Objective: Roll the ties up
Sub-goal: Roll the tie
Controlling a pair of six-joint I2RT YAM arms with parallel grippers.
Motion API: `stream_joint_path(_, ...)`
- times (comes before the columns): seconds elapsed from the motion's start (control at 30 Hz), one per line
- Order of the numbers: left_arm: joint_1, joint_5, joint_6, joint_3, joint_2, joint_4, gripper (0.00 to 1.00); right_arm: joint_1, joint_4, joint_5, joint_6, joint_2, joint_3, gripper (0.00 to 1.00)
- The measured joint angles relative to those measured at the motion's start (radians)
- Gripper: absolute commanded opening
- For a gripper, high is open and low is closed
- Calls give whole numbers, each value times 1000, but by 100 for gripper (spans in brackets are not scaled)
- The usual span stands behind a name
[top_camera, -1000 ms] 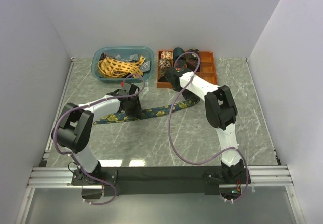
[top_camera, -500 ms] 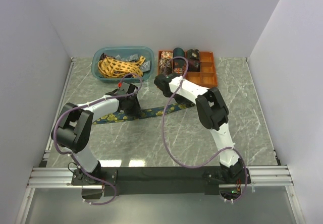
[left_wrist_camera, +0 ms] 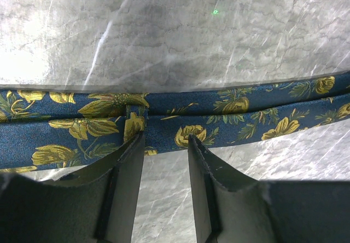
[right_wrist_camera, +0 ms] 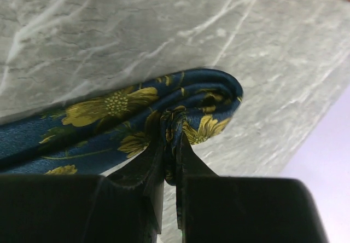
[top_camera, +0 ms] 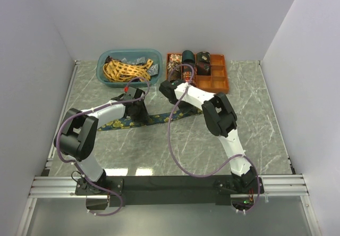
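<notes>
A dark blue tie (top_camera: 156, 119) with yellow flowers lies across the middle of the table, left to right. In the right wrist view its right end (right_wrist_camera: 109, 111) is folded back on itself, and my right gripper (right_wrist_camera: 172, 139) is shut on that fold. From above, the right gripper (top_camera: 176, 107) sits at the tie's right end. My left gripper (top_camera: 141, 115) hangs over the middle of the tie. In the left wrist view the tie (left_wrist_camera: 229, 117) runs as two bands side by side. The left gripper (left_wrist_camera: 164, 144) is open, its tips at the near edge of the cloth.
A teal bin (top_camera: 104, 76) at the back left holds a yellow lattice tie (top_camera: 123, 69). To its right, an orange tray (top_camera: 219, 85) with compartments holds several rolled ties (top_camera: 188, 56). Purple cables (top_camera: 172, 140) loop off both arms. Walls close in the table on three sides.
My right gripper has swung to the left with the tie's right end in it, so the tie now reaches less far right. The left gripper has stayed where it was.
</notes>
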State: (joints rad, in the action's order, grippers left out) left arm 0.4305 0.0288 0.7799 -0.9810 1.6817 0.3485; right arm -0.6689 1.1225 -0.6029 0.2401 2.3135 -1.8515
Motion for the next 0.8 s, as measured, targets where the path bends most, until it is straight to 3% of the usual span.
stream_joint_path(0.4, 0, 4, 0, 0, 0, -4, 46, 48, -24, 161, -25, -17, 0, 43)
stream_joint_path(0.8, 0, 8, -20, -32, 0, 18, 49, 97, -38, 315, -24, -45, -11, 47)
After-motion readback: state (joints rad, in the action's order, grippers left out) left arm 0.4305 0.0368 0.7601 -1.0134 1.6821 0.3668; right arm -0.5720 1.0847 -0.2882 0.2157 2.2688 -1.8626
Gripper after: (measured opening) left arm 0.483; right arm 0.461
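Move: The right hand has the tie's rolled end pinched, the roll's middle about 2 cm ahead, 1 cm right and 1 cm below. The orange box is centred roughly 18 cm straight ahead of this hand; the blue bin is some 21 cm ahead and 29 cm left. From the left hand, over the strip, the roll lies about 22 cm right, 6 cm ahead and 2 cm lower. Right fingers open and release the pinched fold, the hand drifting 1.5 cm left and rolling left-side-up some 15 degrees. ##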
